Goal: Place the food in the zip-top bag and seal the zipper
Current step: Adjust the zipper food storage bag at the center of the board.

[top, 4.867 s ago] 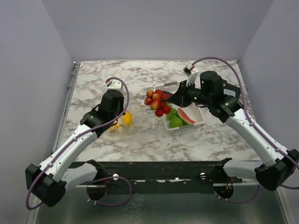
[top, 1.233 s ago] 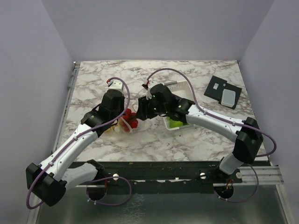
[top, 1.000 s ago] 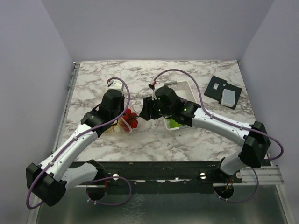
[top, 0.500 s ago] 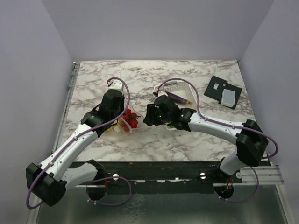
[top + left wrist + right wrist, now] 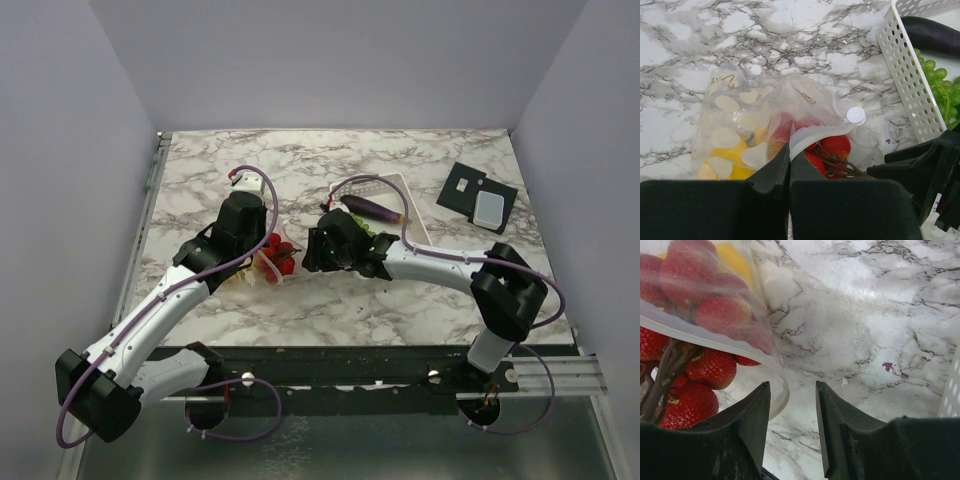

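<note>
The zip-top bag (image 5: 765,115) lies on the marble and holds yellow pieces (image 5: 730,155) and the red strawberry cluster (image 5: 832,150). My left gripper (image 5: 789,150) is shut on the white zipper strip (image 5: 820,134) at the bag's mouth. From above, the bag (image 5: 272,258) sits between my two grippers. My right gripper (image 5: 792,390) is open just right of the mouth. Its left finger (image 5: 747,420) is beside the bag's lower lip (image 5: 780,390), with the lip's edge between the fingers. The red fruit (image 5: 710,367) shows at the left. The eggplant (image 5: 375,208) and green pieces (image 5: 935,85) lie in the basket.
The white perforated basket (image 5: 905,70) stands right of the bag, its near wall close to my right arm (image 5: 440,265). A black device (image 5: 478,198) lies at the far right. The table's metal rail (image 5: 150,190) runs along the left edge.
The strawberry cluster, held over the basket earlier, now lies in the bag. Over the last second my right gripper drew back from the mouth toward the near side, its jaws narrowing slightly. The left arm stayed put.
</note>
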Available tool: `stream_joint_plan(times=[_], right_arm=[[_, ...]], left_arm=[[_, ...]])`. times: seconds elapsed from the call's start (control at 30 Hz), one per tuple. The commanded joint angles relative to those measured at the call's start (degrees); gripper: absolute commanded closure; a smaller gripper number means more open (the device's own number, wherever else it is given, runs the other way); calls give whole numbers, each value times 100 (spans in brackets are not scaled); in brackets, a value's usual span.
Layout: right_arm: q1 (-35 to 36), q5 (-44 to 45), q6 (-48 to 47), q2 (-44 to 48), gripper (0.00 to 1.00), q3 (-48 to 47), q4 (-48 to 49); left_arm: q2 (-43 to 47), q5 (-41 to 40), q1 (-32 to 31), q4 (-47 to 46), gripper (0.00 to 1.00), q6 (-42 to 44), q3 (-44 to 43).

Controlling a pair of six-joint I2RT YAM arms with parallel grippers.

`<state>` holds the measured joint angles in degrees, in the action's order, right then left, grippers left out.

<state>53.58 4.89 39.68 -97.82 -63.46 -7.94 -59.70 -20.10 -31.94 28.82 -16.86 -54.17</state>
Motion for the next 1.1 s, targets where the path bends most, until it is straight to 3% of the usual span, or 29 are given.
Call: stream_joint_plan(times=[0.0, 0.13, 0.33, 0.37, 0.7, 1.07], right_arm=[[29, 72, 142, -182, 55, -253, 306], [31, 47, 217, -264, 61, -340, 418], [23, 3, 307, -250, 97, -402, 566], [26, 16, 291, -212, 99, -404, 566], [26, 230, -264, 538, 99, -586, 148], [25, -188, -994, 872, 99, -1429, -963]], left_arm=[[20, 103, 26, -78, 100, 13, 73], [60, 94, 27, -83, 100, 21, 81], [86, 35, 22, -78, 100, 26, 82], [99, 20, 17, -83, 100, 21, 82], [332, 33, 22, 153, 100, -73, -117], [548, 66, 22, 890, 100, -232, -837]])
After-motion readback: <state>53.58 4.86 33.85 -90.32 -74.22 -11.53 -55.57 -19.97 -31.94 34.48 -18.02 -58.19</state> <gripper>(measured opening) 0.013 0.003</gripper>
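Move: The free right lip of the zip-top bag's mouth lies just beside my half-open right fingertips, about 1 cm ahead and 2 cm to the left, level with them. The strawberries in the mouth sit some 7 cm left, neither ahead nor back, a little below; the basket's middle is about 15 cm right and 8 cm farther out. From my left hand, already pinching the left lip, the free lip is some 9 cm right, 2 cm back and 10 cm lower. I slip my right fingers about 2 cm left and slightly forward and up, shutting them on the bag's right lip, then lift that lip steeply by some 11 cm while the hand tips up about 10 degrees. Late in the lift my left hand, still pinching its lip, rises about 3 cm and eases slightly back. ##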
